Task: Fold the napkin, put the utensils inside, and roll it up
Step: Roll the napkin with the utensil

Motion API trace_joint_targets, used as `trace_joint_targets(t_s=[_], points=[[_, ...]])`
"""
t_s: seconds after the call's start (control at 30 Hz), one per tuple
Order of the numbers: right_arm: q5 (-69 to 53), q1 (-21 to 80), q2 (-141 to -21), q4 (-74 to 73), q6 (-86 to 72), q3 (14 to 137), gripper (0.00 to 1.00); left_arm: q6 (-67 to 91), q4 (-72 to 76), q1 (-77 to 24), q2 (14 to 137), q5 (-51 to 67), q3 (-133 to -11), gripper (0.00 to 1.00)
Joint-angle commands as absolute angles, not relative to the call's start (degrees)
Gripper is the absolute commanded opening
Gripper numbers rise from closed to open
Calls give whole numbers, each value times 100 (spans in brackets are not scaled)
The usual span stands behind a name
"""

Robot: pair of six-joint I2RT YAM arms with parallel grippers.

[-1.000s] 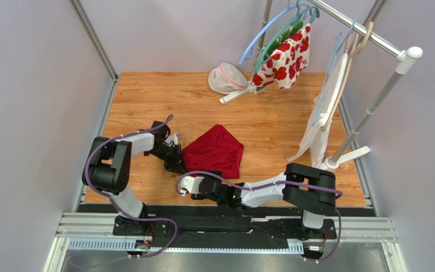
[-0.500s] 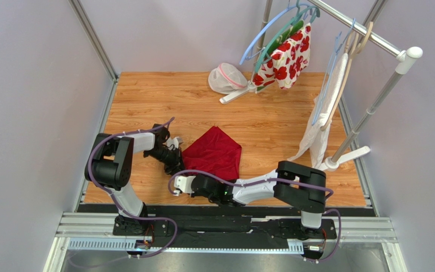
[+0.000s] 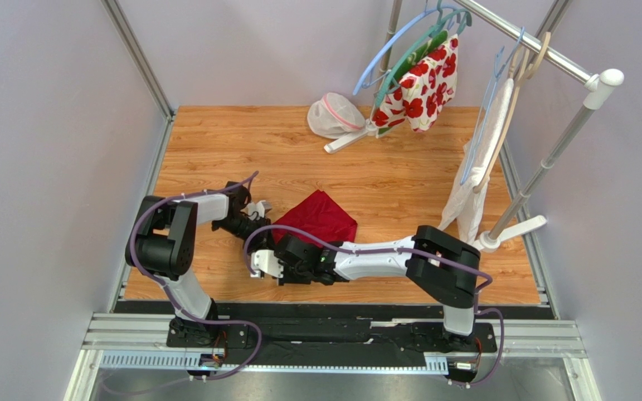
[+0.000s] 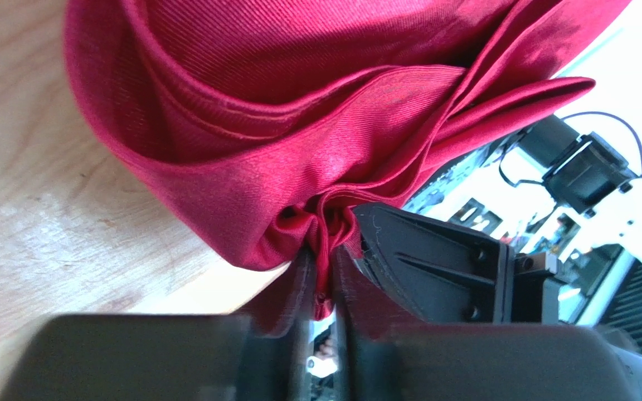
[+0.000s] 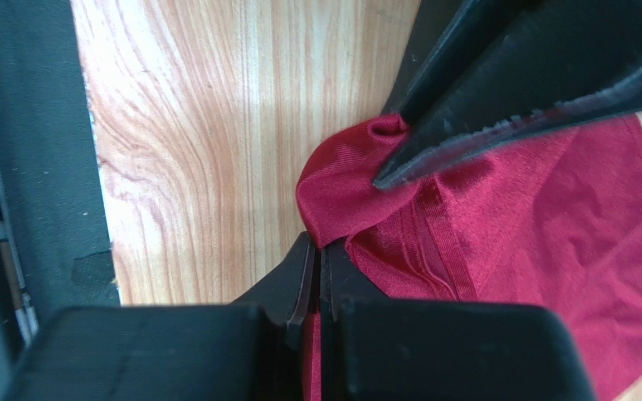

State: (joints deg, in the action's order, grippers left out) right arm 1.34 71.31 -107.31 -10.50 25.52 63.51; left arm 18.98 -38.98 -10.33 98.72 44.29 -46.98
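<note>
The dark red napkin point(image 3: 320, 215) lies bunched on the wooden table, with its near-left corner gathered up. My left gripper point(image 3: 259, 230) comes at that corner from the left. In the left wrist view a pleated fold of the napkin point(image 4: 299, 100) is pinched in the narrow gap of the left gripper point(image 4: 326, 259). My right gripper point(image 3: 285, 249) reaches in from the right. It is shut on the hem of the napkin point(image 5: 534, 234), right gripper point(image 5: 323, 255), a finger's width from the left fingers point(image 5: 534, 75). The utensils are out of view.
A clothes rack stands at the back right with a red-flowered cloth point(image 3: 421, 83) on hangers and a white towel point(image 3: 471, 192) hanging over its foot point(image 3: 517, 230). A white mesh bag point(image 3: 334, 115) lies at the back. Grey walls enclose the table left and right.
My right gripper moved down a little at the napkin's near-left corner and shut on the hem. The napkin drew in and bunched. The left gripper stayed put.
</note>
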Motion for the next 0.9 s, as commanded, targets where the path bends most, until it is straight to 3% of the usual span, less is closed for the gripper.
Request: trace_joint_targets(t_s=[0.0,0.13,0.33,0.7,0.87], points=[[-922,7023,-11144,-2126,2241,6530,0,1810,-3902,-967,9695,4466,-4904,32],[-1396,6742,-11268,-2416,2022,6732,0,1802,-3973,-678,9257,4176,-4869,50],[-2117,6294,-11381,-2697,1793,6925,0,1837,-4096,-343,8518,3525,-4860,58],[-4244,5283,-12216,-3584,1380,8066,0,2759,-3473,-404,6620,2409,-4404,58],[-4902,4966,-12796,-4139,1301,8656,0,3303,-2745,-1300,5539,1601,-3781,58]])
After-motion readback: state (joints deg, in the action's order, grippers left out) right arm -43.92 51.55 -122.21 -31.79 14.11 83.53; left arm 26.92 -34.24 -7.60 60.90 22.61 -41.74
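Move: My right fingers are already shut on the napkin's left end, whose body's middle lies about 9 cm to the right and 6 cm ahead, a centimetre lower. The far corner is some 14 cm ahead and 11 cm right, the table's near edge 10 cm straight back. From my left hand, still at that same end and just opening, the napkin's middle is about 9 cm right, 3 cm ahead and 2 cm down. I keep the left end of the napkin pinched in my right hand and roll my wrist over it by nearly 50 degrees, so that the fingers swing to point back towards my base; their tips creep forward only about a centimetre. My left hand spreads its fingers, lets go and backs off leftward and forward, then mostly rises, some 8 cm in all, tilting its fingertips up and outward. ##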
